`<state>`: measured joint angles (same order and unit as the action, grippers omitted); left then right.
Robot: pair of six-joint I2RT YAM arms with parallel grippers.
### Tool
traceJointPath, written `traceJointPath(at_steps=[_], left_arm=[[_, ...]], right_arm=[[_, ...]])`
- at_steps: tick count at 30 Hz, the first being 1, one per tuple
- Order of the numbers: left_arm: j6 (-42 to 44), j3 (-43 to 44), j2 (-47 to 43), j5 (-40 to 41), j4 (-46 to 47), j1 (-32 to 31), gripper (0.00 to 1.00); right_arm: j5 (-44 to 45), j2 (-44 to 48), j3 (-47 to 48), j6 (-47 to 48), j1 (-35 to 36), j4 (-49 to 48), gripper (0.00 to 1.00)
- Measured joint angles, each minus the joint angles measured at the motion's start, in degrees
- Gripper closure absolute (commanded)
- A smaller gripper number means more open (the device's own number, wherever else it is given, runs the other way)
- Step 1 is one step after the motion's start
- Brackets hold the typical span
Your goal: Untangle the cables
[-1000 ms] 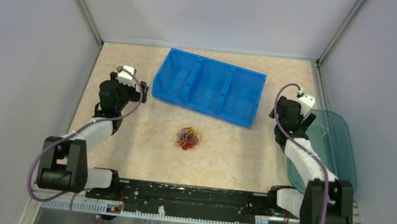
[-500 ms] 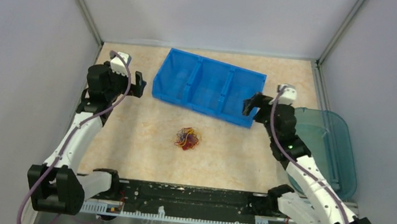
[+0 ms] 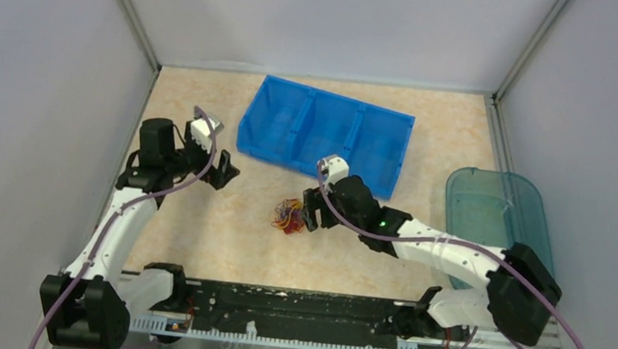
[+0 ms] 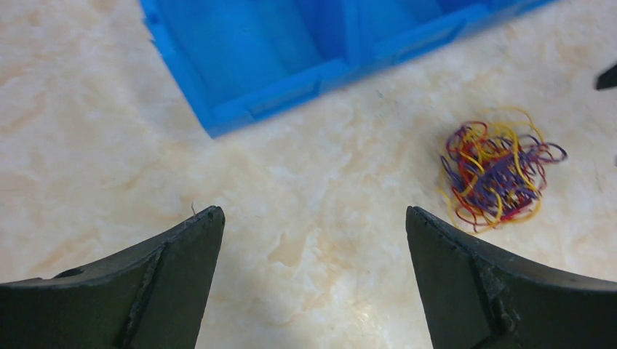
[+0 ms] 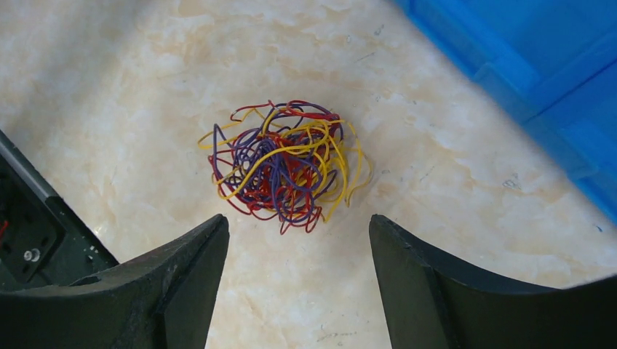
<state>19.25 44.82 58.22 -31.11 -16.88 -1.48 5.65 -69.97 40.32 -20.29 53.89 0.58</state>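
The cables point(image 3: 291, 215) lie as one small tangled ball of thin red, yellow and purple strands on the table, in front of the blue bin point(image 3: 315, 165). My right gripper point(image 3: 310, 209) hovers just right of the ball. In the right wrist view the cables point(image 5: 282, 166) sit just beyond the right gripper point(image 5: 298, 218), which is open with nothing between its fingers. My left gripper point(image 3: 224, 170) hangs left of the ball, wide open and empty. The left wrist view has the cables point(image 4: 495, 169) well off to the upper right of the left gripper point(image 4: 311, 211).
The blue bin point(image 4: 276, 94) has three compartments and stands at the back centre; its corner point(image 5: 538, 80) is close to the right gripper. A teal translucent tray point(image 3: 543, 221) lies at the right edge. Grey walls enclose the table.
The right arm swung from the right side of the table across to the tangle, and its jaws narrowed a little. The left gripper moved nearer and toward the middle.
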Motion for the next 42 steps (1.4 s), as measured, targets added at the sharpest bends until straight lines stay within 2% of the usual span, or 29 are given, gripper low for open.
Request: traceJointPath(at_steps=[7, 16, 23, 27, 35, 42], left_arm=[[4.1, -1.6, 1.6, -7.0, -2.9, 0.0, 0.00], [7.2, -2.5, 3.3, -11.6, -3.8, 0.0, 0.00], [9.0, -3.6, 2.5, -13.4, -4.2, 0.0, 0.00], [9.4, -3.7, 1.6, -13.8, -4.5, 0.0, 0.00], [11.3, -3.7, 0.5, -16.1, -7.5, -0.3, 0.01], [13.6, -2.1, -0.3, -18.2, -13.7, -1.0, 0.02]], right_arm=[[-5.7, -12.4, 7.4, 2.7, 0.0, -1.0, 0.43], [-11.4, -19.6, 11.6, 3.8, 0.0, -1.4, 0.53], [-13.0, -20.7, 11.6, 3.9, 0.0, -1.6, 0.77], [-13.7, -21.3, 11.6, 4.0, 0.0, -1.8, 1.00], [-15.1, -20.5, 11.6, 3.5, 0.0, -2.3, 1.00], [-17.6, -15.4, 11.7, 2.4, 0.0, -2.8, 1.00]])
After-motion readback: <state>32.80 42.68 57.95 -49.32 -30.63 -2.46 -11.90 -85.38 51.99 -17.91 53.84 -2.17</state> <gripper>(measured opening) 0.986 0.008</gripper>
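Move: The tangle of cables lies roughly 7 cm to the right hand's left, 3 cm ahead of it and 6 cm below. The blue box stands beyond the tangle, its middle some 24 cm ahead of the right hand, level with it sideways and 4 cm lower. From the left hand, the tangle is about 17 cm to the right, 6 cm back and 12 cm down; the box's middle is 15 cm ahead and 26 cm right. The tangle is pinched near its right side: the half-open right hand travels about 7 cm left while sinking nearly 5 cm and turning some 15 degrees counter-clockwise, closes its fingers fully on strands, then rises about 4.5 cm, still shut. Meanwhile the left hand, fingers open, nears the tangle, going back and right and a little down while turning clockwise. ##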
